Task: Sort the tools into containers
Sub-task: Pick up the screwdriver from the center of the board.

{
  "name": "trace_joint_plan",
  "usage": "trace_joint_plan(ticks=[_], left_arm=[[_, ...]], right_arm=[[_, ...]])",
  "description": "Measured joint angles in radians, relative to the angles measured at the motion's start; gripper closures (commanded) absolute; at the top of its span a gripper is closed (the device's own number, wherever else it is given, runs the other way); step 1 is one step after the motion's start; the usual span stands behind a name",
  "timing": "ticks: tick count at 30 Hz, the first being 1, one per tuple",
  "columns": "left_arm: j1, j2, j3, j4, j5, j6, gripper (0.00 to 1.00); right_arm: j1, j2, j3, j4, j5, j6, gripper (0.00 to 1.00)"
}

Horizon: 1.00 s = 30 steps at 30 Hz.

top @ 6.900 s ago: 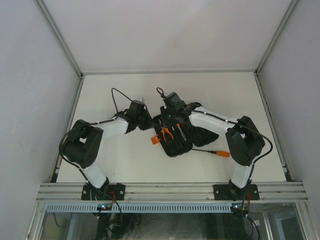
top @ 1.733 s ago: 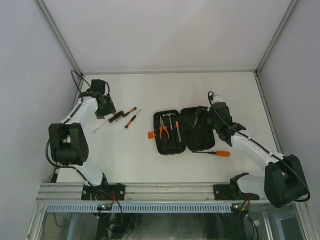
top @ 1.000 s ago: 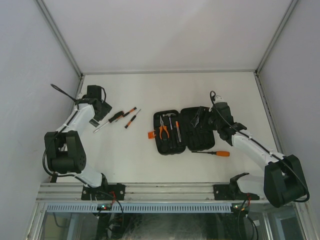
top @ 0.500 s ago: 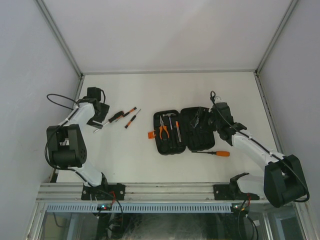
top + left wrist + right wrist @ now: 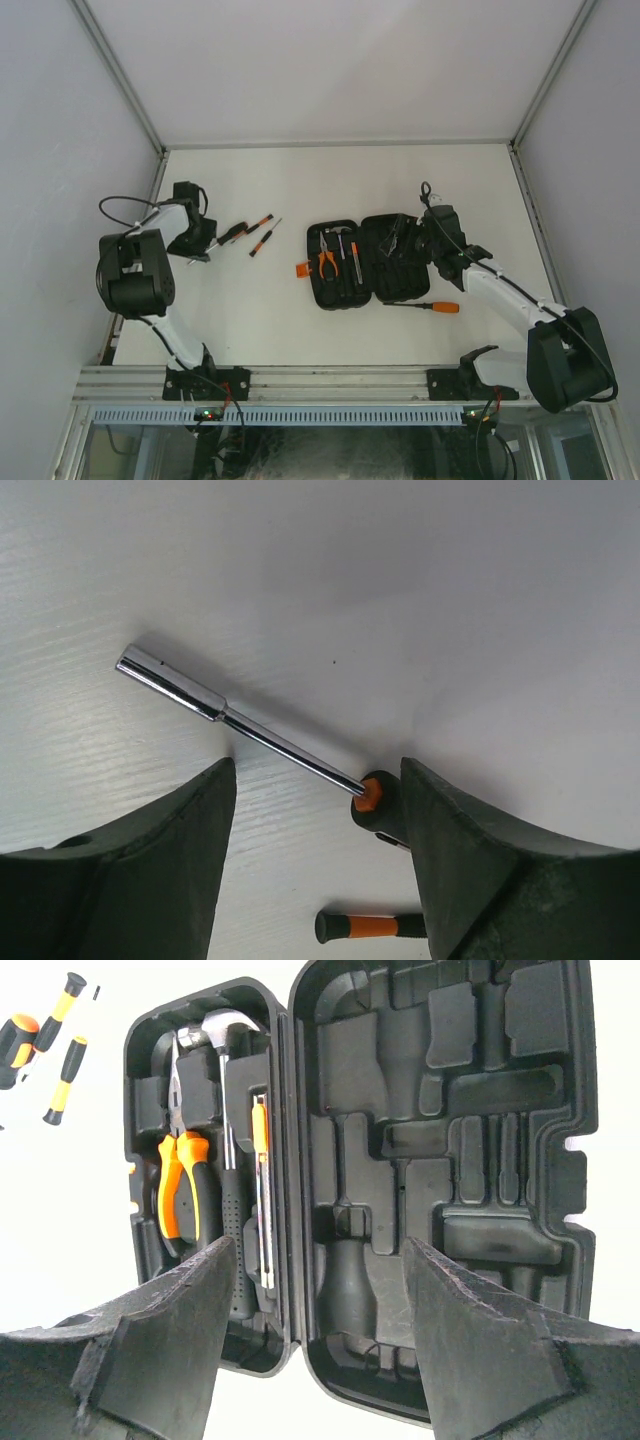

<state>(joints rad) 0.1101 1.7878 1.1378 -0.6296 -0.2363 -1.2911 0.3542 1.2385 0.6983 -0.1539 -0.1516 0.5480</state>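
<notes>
The black tool case (image 5: 400, 272) lies open mid-table. Its left half holds orange-handled pliers (image 5: 180, 1195), a hammer (image 5: 227, 1175) and a thin orange-handled screwdriver (image 5: 260, 1150); the right half (image 5: 450, 1160) shows only bare moulded slots. My right gripper (image 5: 315, 1345) hovers open above the case's right half. Three loose screwdrivers (image 5: 250, 232) lie left of the case. My left gripper (image 5: 315, 875) is open low over the long steel-shafted one (image 5: 230, 715), its black handle (image 5: 378, 802) beside my right finger. Below it lies a small black-and-orange handle (image 5: 365, 925).
An orange-handled screwdriver (image 5: 428, 305) lies on the table just in front of the case's right half. An orange latch (image 5: 303, 270) sticks out of the case's left side. The left wall rail (image 5: 150, 200) runs close behind my left arm.
My left arm has folded back and lowered over the long-shafted screwdriver's end, its jaws now open. The right arm has hardly moved above the case.
</notes>
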Motion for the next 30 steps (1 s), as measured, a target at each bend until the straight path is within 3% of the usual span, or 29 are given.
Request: trace_joint_plan(ticks=[18,30], left_arm=[[0.008,0.013,0.0,0.075,0.04,0.005,0.69],[0.018,0.045,0.017,0.098,0.057,0.056,0.85]], right_arm=[[0.006,0.002,0.0,-0.009,0.0,0.018,0.34],[0.006,0.002,0.0,-0.021,0.0,0.02,0.35]])
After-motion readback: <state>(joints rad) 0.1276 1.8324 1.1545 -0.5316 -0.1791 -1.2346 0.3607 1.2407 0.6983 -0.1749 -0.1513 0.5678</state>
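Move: The screwdriver lies just under the left hand, its middle about 2 cm ahead, 3 cm to the right and 1 cm below, its shaft passing between the open fingers. At table height, the nearer small screwdriver is some 13 cm right and 6 cm ahead, the farther small screwdriver about 16 cm right and 3 cm ahead. From the right hand the screwdriver is roughly 50 cm left, 7 cm ahead and 9 cm down. The left fingers close most of their gap onto the screwdriver's shaft beside the handle, sliding about 2.5 cm forward. ##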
